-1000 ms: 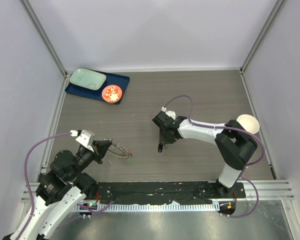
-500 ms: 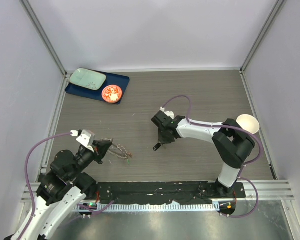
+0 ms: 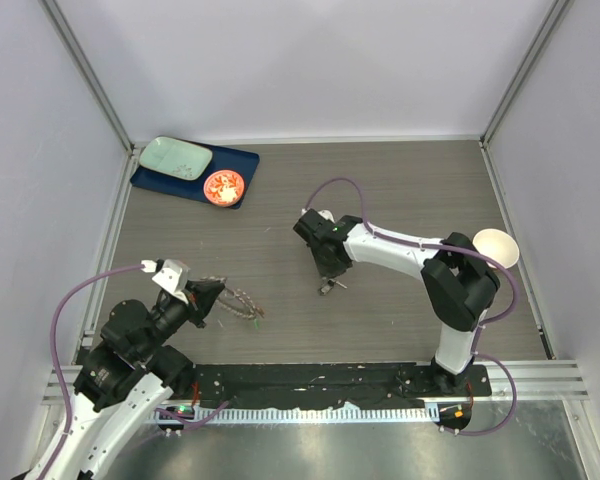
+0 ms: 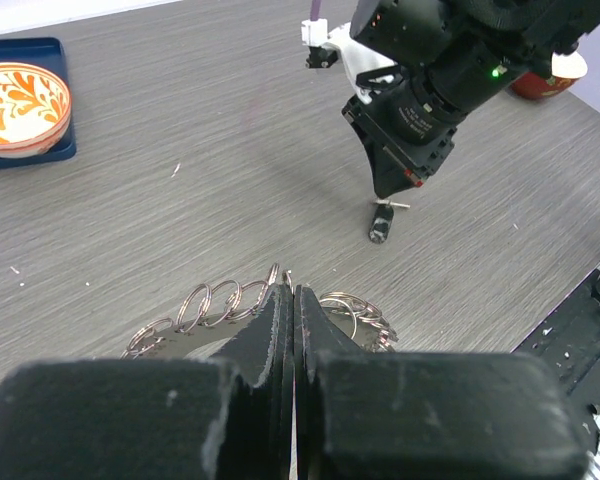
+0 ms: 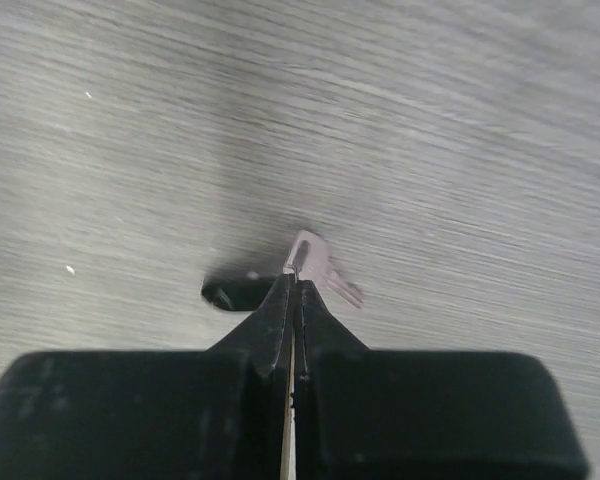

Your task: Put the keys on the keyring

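Note:
The keyring [image 3: 238, 300] lies at the near left, a flat ring fringed with small wire loops [image 4: 215, 300]. My left gripper [image 3: 216, 297] is shut on its near edge, and the fingers [image 4: 280, 340] hide the part between them. One of the keys [image 3: 328, 287], with a black head and a silver blade, sits mid-table. In the right wrist view its blade [image 5: 316, 262] sticks out just past my fingertips and its black head [image 5: 235, 292] lies to the left. My right gripper [image 3: 326, 274] is shut, pinching the blade's edge [image 4: 392, 204]. No other keys are visible.
A blue tray [image 3: 242, 160] at the far left carries a pale green dish [image 3: 175, 157] and an orange-red patterned dish [image 3: 224, 187], the latter also in the left wrist view [image 4: 20, 100]. A white bowl [image 3: 496, 247] stands at the right edge.
The right gripper's jaws closed onto the black-headed key, and its wrist shifted back and left. The key moved slightly to the right. The left arm and keyring stayed still.

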You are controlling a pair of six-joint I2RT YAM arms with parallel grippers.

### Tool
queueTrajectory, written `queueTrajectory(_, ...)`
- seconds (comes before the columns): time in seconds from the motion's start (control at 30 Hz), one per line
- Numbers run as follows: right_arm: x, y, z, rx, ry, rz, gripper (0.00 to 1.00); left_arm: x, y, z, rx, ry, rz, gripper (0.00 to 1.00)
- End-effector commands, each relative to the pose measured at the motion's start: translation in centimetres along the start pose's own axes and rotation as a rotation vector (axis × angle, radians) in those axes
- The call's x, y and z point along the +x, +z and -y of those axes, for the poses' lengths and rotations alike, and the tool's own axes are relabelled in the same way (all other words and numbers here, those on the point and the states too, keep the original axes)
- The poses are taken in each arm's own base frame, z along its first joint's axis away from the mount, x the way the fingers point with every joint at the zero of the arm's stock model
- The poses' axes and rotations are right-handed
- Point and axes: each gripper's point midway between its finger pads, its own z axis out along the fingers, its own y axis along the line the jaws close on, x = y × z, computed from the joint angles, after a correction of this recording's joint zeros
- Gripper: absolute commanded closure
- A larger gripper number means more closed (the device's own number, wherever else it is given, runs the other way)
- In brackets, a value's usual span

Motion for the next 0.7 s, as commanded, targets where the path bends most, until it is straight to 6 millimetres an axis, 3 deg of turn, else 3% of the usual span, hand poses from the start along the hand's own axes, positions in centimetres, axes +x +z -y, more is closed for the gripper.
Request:
queueTrajectory(0.0,-1.5,-2.9,3.3,0.122,-0.282,-0.011,0.99,-2.5,0.3,0.6,0.029,0.002,0.091,1.0)
queueTrajectory(0.37,-0.2,-6.9,10.1,0.372,-0.609,-0.129,0.99,-2.4,0.5,0.7,0.035,-0.004,0.084,1.0)
queueTrajectory(0.53,0.2,-7.7,10.1,0.402,-0.775,-0.175,0.99,-2.3,0.6,0.7,0.036,-0.009,0.079,1.0)
queueTrajectory(0.67,-0.1,-6.4,7.7,0.351,-0.867,-0.174,0.99,-2.2,0.7,0.6,0.034,-0.011,0.075,1.0)
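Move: The right gripper has the black-tagged key in its fingertips, just over the table. The keyring it is meant for hangs about 20 cm to its left, some 11 cm back and 14 cm higher. That ring is in the left gripper, its middle about 5 cm below those fingers and 2 cm to their right. The white bowl stands roughly 36 cm to the right of the right hand and 7 cm farther out. Keep the right fingers shut on the key and swing it to the right, away from the hanging keyring, about 9 cm, while raising it some 5 cm clear of the table. As it goes, tilt the wrist strongly, some 45 degrees, with a counter-clockwise turn, so that the fingertips lean out to the right. ##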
